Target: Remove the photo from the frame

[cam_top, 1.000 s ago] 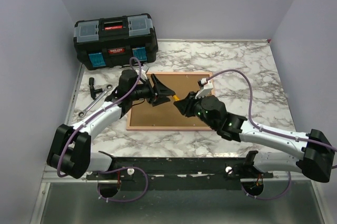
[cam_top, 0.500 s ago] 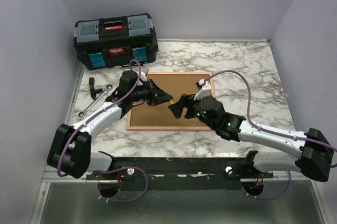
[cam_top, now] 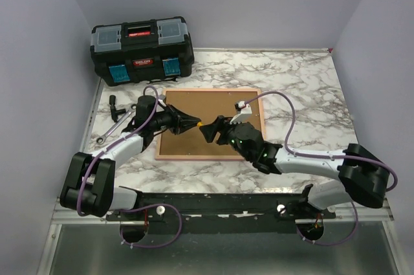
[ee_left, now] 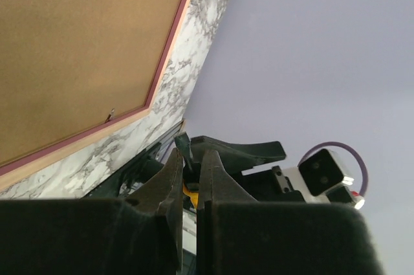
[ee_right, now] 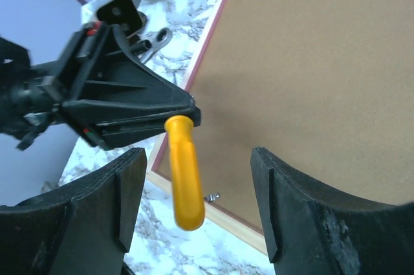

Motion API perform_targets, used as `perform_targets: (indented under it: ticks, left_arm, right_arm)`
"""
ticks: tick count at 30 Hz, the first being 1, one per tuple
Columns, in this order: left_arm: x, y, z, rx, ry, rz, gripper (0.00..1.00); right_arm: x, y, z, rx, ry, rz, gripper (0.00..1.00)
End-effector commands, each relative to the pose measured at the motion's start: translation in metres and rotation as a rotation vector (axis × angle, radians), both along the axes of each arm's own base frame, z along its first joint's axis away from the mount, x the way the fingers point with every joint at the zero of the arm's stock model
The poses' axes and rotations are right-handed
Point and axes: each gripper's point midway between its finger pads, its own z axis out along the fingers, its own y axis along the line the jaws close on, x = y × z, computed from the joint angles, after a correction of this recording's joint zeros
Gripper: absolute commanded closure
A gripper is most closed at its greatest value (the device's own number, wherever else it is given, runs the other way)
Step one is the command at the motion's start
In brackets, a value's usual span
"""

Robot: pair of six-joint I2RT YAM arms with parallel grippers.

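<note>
The pink frame (cam_top: 255,94) lies face down on the marble table, its brown backing board (cam_top: 223,103) uppermost, so the photo is hidden. Above the frame's near left part, my left gripper (cam_top: 191,121) is shut on the dark shaft of a yellow-handled tool (cam_top: 201,123). In the right wrist view the yellow handle (ee_right: 184,175) hangs free between the fingers of my open right gripper (ee_right: 197,181), touching neither. The left wrist view shows my left gripper (ee_left: 192,158) pinched on the shaft, a bit of the yellow-handled tool (ee_left: 189,191) below, and the frame's pink edge (ee_left: 171,48).
A black toolbox (cam_top: 142,52) stands at the back left. Wrenches (cam_top: 119,116) lie on the table left of the frame. A small metal turn clip (ee_right: 211,196) sits on the frame's near edge. Grey walls close in both sides.
My left gripper has shut on the tool's shaft and my right gripper has let go of the yellow handle and opened. Both grippers have shifted left over the frame.
</note>
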Motion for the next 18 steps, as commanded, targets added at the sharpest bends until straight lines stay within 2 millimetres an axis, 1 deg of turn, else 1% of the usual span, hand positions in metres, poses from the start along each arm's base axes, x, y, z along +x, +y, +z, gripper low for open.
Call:
perform_targets:
  ticks: [1, 4, 6, 9, 13, 18]
  left_arm:
    - [0.005, 0.002, 0.021, -0.058, -0.051, 0.008, 1.00]
    - [0.006, 0.004, 0.019, -0.060, -0.042, 0.016, 1.00]
    - [0.006, 0.005, 0.019, -0.062, -0.039, 0.019, 1.00]
    - [0.006, 0.005, 0.017, -0.062, -0.035, 0.019, 1.00]
    - [0.005, 0.005, 0.017, -0.068, -0.033, 0.021, 1.00]
    - [0.006, 0.005, 0.018, -0.069, -0.037, 0.025, 1.00]
  right_arm:
    - [0.019, 0.010, 0.005, 0.015, -0.012, -0.081, 0.30]
    - [0.020, 0.014, -0.001, 0.027, -0.009, -0.079, 0.40]
    - [0.021, 0.019, -0.001, 0.029, -0.018, -0.062, 0.43]
    - [0.022, 0.024, -0.002, 0.033, -0.023, -0.053, 0.53]
    - [0.023, 0.032, -0.001, 0.037, -0.030, -0.027, 0.56]
    - [0.025, 0.031, 0.002, 0.041, -0.038, -0.039, 0.56]
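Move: Just ahead of the right hand is the screwdriver's yellow handle, about 2 cm forward, 3 cm left and 1 cm lower. The left fingertips gripping its upper end are some 3 cm forward, 5 cm left and 2 cm above the right hand. The photo frame, back up, has its middle roughly 5 cm forward of the right hand, level sideways and 15 cm below. From the left hand, the handle's middle is about 1 cm back, 3 cm right and 3 cm below. Reaching about 3 cm left and forward towards the left fingertips, the right hand sinks 2 cm early on, then comes up slightly, bringing its open fingers around the yellow handle. They narrow from about three quarters open to under half, not yet squeezing. The left hand, still pinching the handle's upper end, eases a centimetre or so forward and up. ##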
